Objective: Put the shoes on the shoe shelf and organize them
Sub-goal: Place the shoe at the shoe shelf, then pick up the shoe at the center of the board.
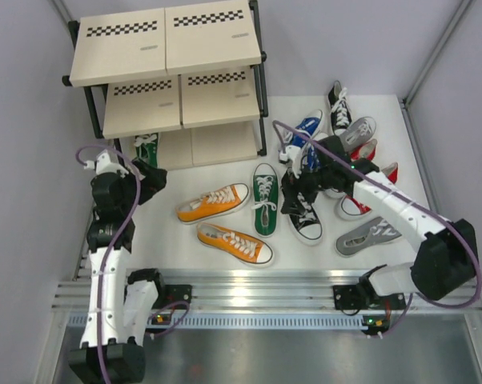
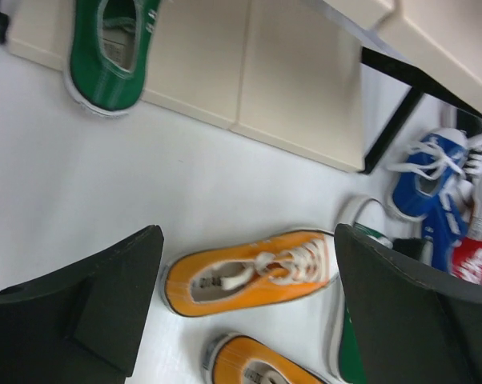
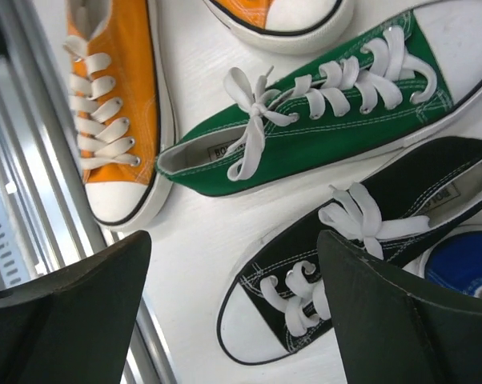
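Note:
The shoe shelf (image 1: pixel 169 48) stands at the back left, and one green shoe (image 1: pixel 147 148) sits on its bottom board (image 2: pixel 225 64). That green shoe (image 2: pixel 113 48) shows at the top of the left wrist view. My left gripper (image 1: pixel 149 182) hangs open and holds nothing just in front of the shelf, with an orange shoe (image 2: pixel 249 280) on the table below its open fingers (image 2: pixel 247 240). My right gripper (image 1: pixel 297 188) is open above a black shoe (image 3: pixel 369 264), close to the second green shoe (image 3: pixel 321 120). Two orange shoes (image 1: pixel 213 202) (image 1: pixel 234 243) lie mid-table.
Blue (image 1: pixel 305 132), black (image 1: pixel 338 104), grey (image 1: pixel 369 236) and red (image 1: pixel 369 180) shoes are heaped at the right around the right arm. A metal rail (image 1: pixel 257 292) runs along the near edge. The shelf's black leg (image 2: pixel 393 120) stands right of the bottom board.

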You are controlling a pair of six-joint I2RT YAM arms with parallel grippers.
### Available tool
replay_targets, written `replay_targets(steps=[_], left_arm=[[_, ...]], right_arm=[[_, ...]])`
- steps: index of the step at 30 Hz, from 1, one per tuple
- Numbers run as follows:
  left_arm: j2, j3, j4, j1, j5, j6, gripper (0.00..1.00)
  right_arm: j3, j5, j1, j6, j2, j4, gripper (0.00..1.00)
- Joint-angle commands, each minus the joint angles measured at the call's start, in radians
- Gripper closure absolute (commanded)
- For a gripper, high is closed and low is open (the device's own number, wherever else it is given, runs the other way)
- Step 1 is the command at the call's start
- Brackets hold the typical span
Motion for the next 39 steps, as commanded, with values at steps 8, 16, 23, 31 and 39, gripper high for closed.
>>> replay_targets(steps=[8,16,23,31,39], left_arm=[[-0.13,-0.018,-0.051,0.004,0.298,-0.165,0.06],[-0.138,0.002,-0.058,0.004,0.38,-0.219,0.06],[-0.116,0.015,-0.057,0.003,0.454,-0.268,0.07],[-0.097,0.01,-0.052,-0.123,0.361,-0.314,0.09],[0.087,0.093,-0.002,-0.601,0.066,-0.326,0.08]], right_arm=[[0.071,0.5,0.197,0.396,0.22,0.224,0.19],[0.097,0.486,0.222,0.476,0.335,0.253,0.23],[0.119,0.479,0.234,0.516,0.399,0.266,0.36],[0.177,0.422,0.233,0.517,0.424,0.25,0.74],[0.189,0.281,0.135,0.468,0.294,0.218,1.0]])
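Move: The green shoe lies about 5 cm ahead of the right hand, 6 cm to its left and 13 cm below, its lace bow facing up. The black shoe is roughly 13 cm to the right of the green one and 2 cm nearer; the lower orange shoe is some 11 cm to its left and 16 cm nearer. From the left hand the green shoe is about 33 cm right, 8 cm ahead and 19 cm below, the upper orange shoe some 15 cm right and 6 cm ahead. The right fingers shut on the green shoe's white lace bow and pinch it, after the hand sinks about 10 cm while going forward and left and turning clockwise; it then starts up again by a couple of centimetres. Meanwhile the left hand, open and empty, swings some 17 cm right and a little back towards the green shoe, turning clockwise about 30 degrees. ##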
